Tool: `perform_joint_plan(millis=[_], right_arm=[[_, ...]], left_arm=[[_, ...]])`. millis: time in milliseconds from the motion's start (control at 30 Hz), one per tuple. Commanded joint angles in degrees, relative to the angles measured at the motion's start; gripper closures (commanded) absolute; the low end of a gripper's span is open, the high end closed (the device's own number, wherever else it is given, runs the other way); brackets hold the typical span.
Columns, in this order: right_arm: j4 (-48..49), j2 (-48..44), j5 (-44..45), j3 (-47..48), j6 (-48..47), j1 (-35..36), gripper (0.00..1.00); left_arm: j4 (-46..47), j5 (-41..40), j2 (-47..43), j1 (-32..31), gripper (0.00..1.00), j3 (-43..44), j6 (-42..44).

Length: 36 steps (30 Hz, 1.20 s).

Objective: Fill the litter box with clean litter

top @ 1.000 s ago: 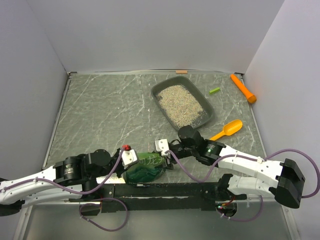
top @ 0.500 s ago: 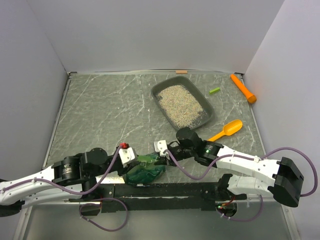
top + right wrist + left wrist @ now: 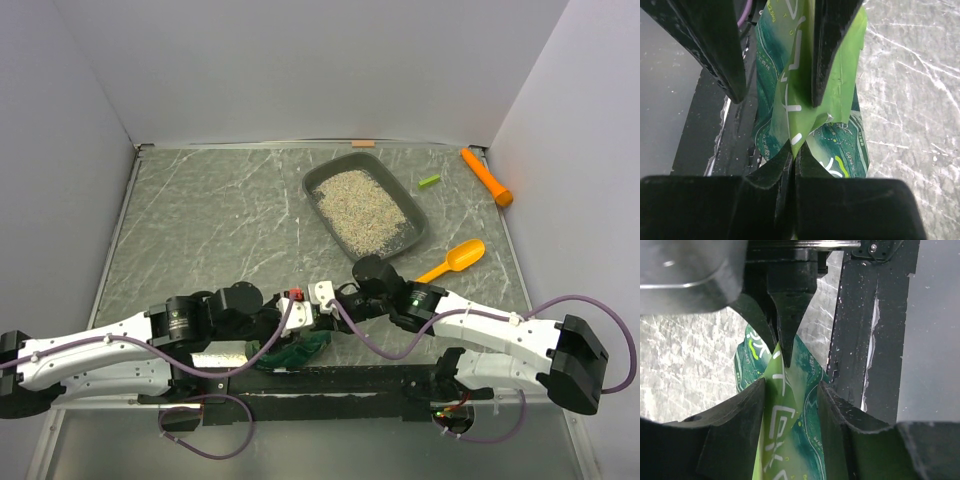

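Observation:
The dark grey litter box (image 3: 420,232) sits at the back right of the table, with pale clean litter (image 3: 362,207) spread inside it. A crinkled green bag (image 3: 297,346) lies at the near edge between the arms. My right gripper (image 3: 795,150) is shut on a fold at the bag's (image 3: 840,145) top edge; it also shows in the top view (image 3: 322,320). My left gripper (image 3: 791,390) is open, with its two fingers standing either side of the bag's (image 3: 785,412) raised flap, just opposite the right fingers. In the top view the left gripper (image 3: 303,322) meets the right one over the bag.
An orange-yellow scoop (image 3: 455,258) lies right of the right arm, below the box. An orange cylinder (image 3: 486,177) and a small green piece (image 3: 429,181) lie at the back right. A black rail (image 3: 330,378) runs along the near edge under the bag. White walls enclose the table.
My left arm has swung right, bringing its open gripper onto the bag's top next to the right gripper. The right gripper has stayed pinched on the bag.

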Motion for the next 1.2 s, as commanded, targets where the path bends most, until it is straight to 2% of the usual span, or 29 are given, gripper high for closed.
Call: perform_joint_plan(millis=[0, 167, 533, 633, 667, 767, 900, 1000, 1167], right_arm=[[-0.8, -2.4, 0.5, 2.1, 0.0, 0.3, 1.0], [-1.5, -3.8, 1.0, 2.3, -0.1, 0.1, 1.0], [-5.3, -9.8, 1.6, 3.8, -0.3, -0.7, 1.0], [-6.4, -9.0, 1.4, 5.2, -0.2, -0.9, 1.0], [-7.0, -8.6, 1.3, 5.8, -0.2, -0.9, 1.0], [-6.7, -8.7, 1.7, 6.3, -0.4, -1.6, 1.0], [-5.3, -8.1, -0.5, 7.8, 0.2, -4.9, 1.0], [-4.7, -6.2, -2.5, 10.6, 1.0, -8.2, 1.0], [-5.1, -1.9, -4.4, 16.7, 1.8, -11.9, 1.0]], left_arm=[[1.6, 2.8, 0.7, 0.1, 0.5, 0.5, 2.0], [0.7, -0.8, 2.4, 0.1, 0.59, -0.7, 1.5], [1.6, -6.0, 3.5, 0.2, 0.59, -2.4, 0.4], [1.1, -7.9, 5.6, 0.2, 0.7, -1.5, 0.9], [1.0, -8.7, 6.3, 0.2, 0.82, -1.4, 1.2], [0.2, -10.3, 8.2, 0.2, 0.99, -0.6, 1.6], [0.7, -9.7, 10.0, 3.7, 0.99, 0.9, 3.3], [1.0, -8.2, 9.8, 9.6, 0.99, 4.4, 5.0], [0.9, -6.9, 9.8, 15.2, 0.99, 8.6, 9.3]])
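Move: Between the half-open left fingers runs the bag's gathered top edge, the spot to pinch about 3 cm lower, 1 cm ahead and 1 cm to the right. The right hand already holds that same edge. From the right hand the litter box lies some 34 cm ahead, 10 cm right and 12 cm lower. The yellow scoop lies about 21 cm ahead, 31 cm right and 13 cm lower. Sinking nearly 3 cm and edging forward, the left hand shuts its fingers on the bag's top edge, while the right keeps its pinch and draws about 3 cm to the right. Then both hands carry the bag forward towards the litter box, speeding up and rising a little, the left ending about 7 cm farther out and the right 5 cm. ##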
